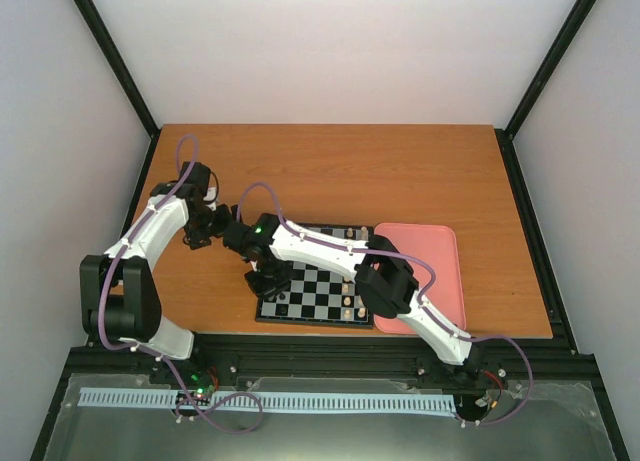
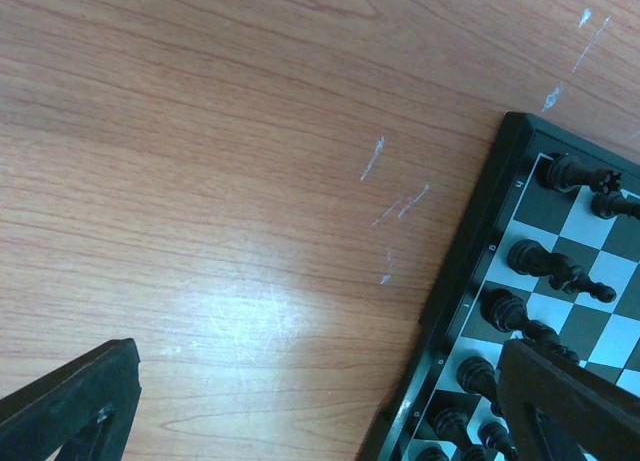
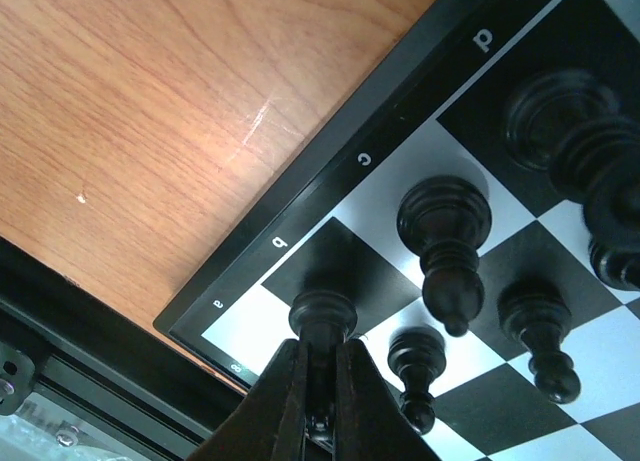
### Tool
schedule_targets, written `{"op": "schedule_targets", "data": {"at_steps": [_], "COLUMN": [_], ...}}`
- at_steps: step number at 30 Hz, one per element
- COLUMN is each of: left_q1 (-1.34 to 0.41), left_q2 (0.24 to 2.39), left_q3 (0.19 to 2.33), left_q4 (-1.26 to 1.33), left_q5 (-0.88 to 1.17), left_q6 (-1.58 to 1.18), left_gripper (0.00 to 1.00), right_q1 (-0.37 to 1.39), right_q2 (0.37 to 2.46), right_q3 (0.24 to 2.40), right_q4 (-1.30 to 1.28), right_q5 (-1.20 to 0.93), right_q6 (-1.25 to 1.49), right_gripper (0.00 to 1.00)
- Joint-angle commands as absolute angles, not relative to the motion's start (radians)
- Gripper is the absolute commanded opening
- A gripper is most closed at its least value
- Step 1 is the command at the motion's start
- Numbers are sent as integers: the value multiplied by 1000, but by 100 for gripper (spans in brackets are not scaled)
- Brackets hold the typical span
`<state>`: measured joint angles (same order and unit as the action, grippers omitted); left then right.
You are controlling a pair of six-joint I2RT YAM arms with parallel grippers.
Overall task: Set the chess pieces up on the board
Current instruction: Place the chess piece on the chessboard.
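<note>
The board [image 1: 300, 319] lies at the table's near middle, its rim also in the left wrist view [image 2: 468, 271] and the right wrist view [image 3: 300, 196]. Several black chess pieces [image 2: 540, 257] stand along its left side. My right gripper [image 3: 320, 353] is shut on a black chess piece [image 3: 323, 314], holding it over the dark b square by the board's near-left corner; in the top view it is at the board's left edge [image 1: 270, 279]. Other black pieces [image 3: 445, 231] stand close by. My left gripper [image 2: 320, 421] is open and empty over bare wood left of the board [image 1: 205, 231].
A pink tray [image 1: 435, 243] lies right of the board, partly under my right arm. Cream-white pieces [image 1: 348, 303] stand on the board's right side. The table's near edge [image 3: 60, 271] and black frame rail are close to the board's corner.
</note>
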<state>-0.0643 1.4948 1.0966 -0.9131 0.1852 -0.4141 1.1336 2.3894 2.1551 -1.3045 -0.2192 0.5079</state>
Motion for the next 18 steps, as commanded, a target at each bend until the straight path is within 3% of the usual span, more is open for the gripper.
{"op": "schedule_targets", "data": {"at_steps": [1,9,18], "left_q1": [-70,-70,-71], "left_q2": [1498,1502,1507], "left_q3": [1111,1112,1120], "left_q4": [-914,-917,-920], "left_q5": [200,197,195], "left_q6": [-416,-415,-413], "left_gripper": [100,100,100], "right_q1": [1118,1117,1120], "right_q2": [2419,2392,2284], "right_q3": [2166,2177,2178], "right_q4": [-1310,-1313,-1351], "right_q5": [-225,-211,-225], "right_q6": [500,486,486], "right_gripper": [8,22,31]}}
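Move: The black chess piece is pinched between the right hand's fingertips, upright over the dark square marked b at the board's near-left corner, its middle about 1 cm below the hand. The next back-row piece stands some 3 cm ahead; on the right, a pawn is about 3 cm level with it and another 3 cm right and 3 cm back. From the left hand the black piece lies roughly 16 cm back and 10 cm right, below. The black piece is let go on the b square: the right hand stays put over it, pointing down, and its nearly shut fingers spread steadily to about a third of their full opening, one to each side of the piece. Only at the very end does the hand begin to ease upward, by less than half a centimetre. ##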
